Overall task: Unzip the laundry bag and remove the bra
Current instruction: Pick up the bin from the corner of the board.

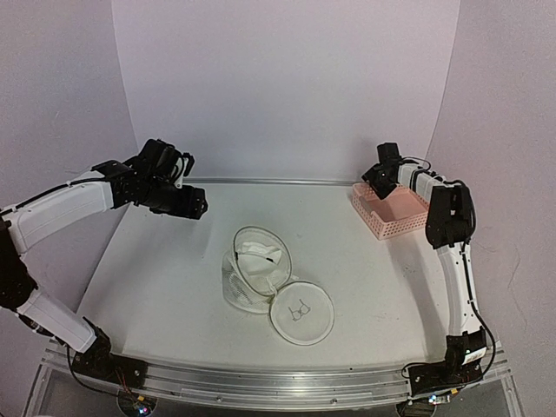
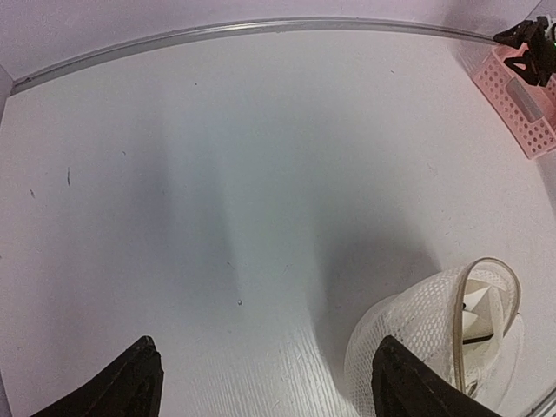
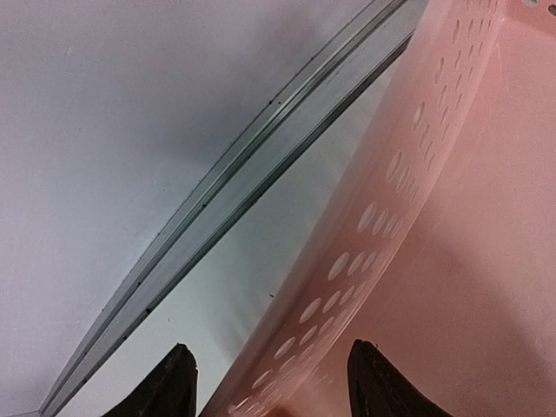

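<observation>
The laundry bag (image 1: pixel 248 287) lies unzipped at the table's middle, and its round flap (image 1: pixel 301 313) with the black bra drawing is folded out flat. The bra (image 1: pixel 259 254), white with a black strap, rests inside the bag's upright rim. In the left wrist view the laundry bag (image 2: pixel 408 339) is at lower right, with the bra (image 2: pixel 482 306) showing in its mouth. My left gripper (image 1: pixel 196 207) (image 2: pixel 265 347) hangs open above the table, left of the bag and holding nothing. My right gripper (image 1: pixel 379 179) (image 3: pixel 272 347) is open, its fingers straddling the pink basket's far left wall.
The pink lattice basket (image 1: pixel 401 228) (image 2: pixel 512 91) (image 3: pixel 452 217) stands at the back right, beside the metal rail (image 1: pixel 278 182) (image 3: pixel 217 200) along the table's far edge. Purple walls close in the table on three sides.
</observation>
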Robot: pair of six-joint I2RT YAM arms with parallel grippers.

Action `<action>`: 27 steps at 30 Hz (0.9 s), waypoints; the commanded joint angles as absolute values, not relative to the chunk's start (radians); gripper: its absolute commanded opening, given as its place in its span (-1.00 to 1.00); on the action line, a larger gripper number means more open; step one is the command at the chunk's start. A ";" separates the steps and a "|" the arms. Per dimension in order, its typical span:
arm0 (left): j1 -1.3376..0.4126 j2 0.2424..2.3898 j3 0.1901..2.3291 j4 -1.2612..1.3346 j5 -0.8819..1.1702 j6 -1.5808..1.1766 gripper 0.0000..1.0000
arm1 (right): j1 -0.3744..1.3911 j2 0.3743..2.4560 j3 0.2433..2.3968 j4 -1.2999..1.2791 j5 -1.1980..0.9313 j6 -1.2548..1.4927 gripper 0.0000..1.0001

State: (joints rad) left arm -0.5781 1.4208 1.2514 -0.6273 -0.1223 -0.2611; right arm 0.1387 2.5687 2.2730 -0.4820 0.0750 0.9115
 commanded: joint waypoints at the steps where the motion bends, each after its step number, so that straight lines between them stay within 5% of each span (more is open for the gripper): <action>1: -0.566 1.425 1.258 -0.595 -0.108 -0.261 0.67 | 0.138 2.562 2.271 -0.425 0.037 0.930 0.16; 16: -0.563 1.404 1.258 -0.596 -0.110 -0.259 0.67 | 0.140 2.411 1.996 -0.302 -0.048 0.943 -0.69; 27: -0.562 1.386 1.256 -0.594 -0.107 -0.261 0.67 | 0.156 2.253 1.760 -0.209 -0.098 0.944 -1.00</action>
State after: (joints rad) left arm -0.5674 1.4265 1.2514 -0.6270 -0.1074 -0.2611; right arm 0.1471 2.3447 1.8465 -0.2443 -0.0574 0.9360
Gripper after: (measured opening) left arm 0.834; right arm 0.138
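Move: The bin's middle lies about 7 cm to the right hand's right, 8 cm back and 4 cm below; that hand's open fingers are already at the bin's far wall, near the left corner. The metal rail runs roughly 7 cm straight ahead, 6 cm lower. The laundry bag stands some 33 cm left and 30 cm back, 3 cm below. From the left hand, the bin is about 23 cm ahead, 53 cm right and 18 cm down. The bin's far wall, near its left corner, is pinched as the right fingers close from just over half open to nearly shut around it. While they close, the hand edges about 2 cm left and rolls slightly, left side up; partway through closing it starts drawing back, level, roughly 4 cm away from the rail, dragging the bin by the wall. ##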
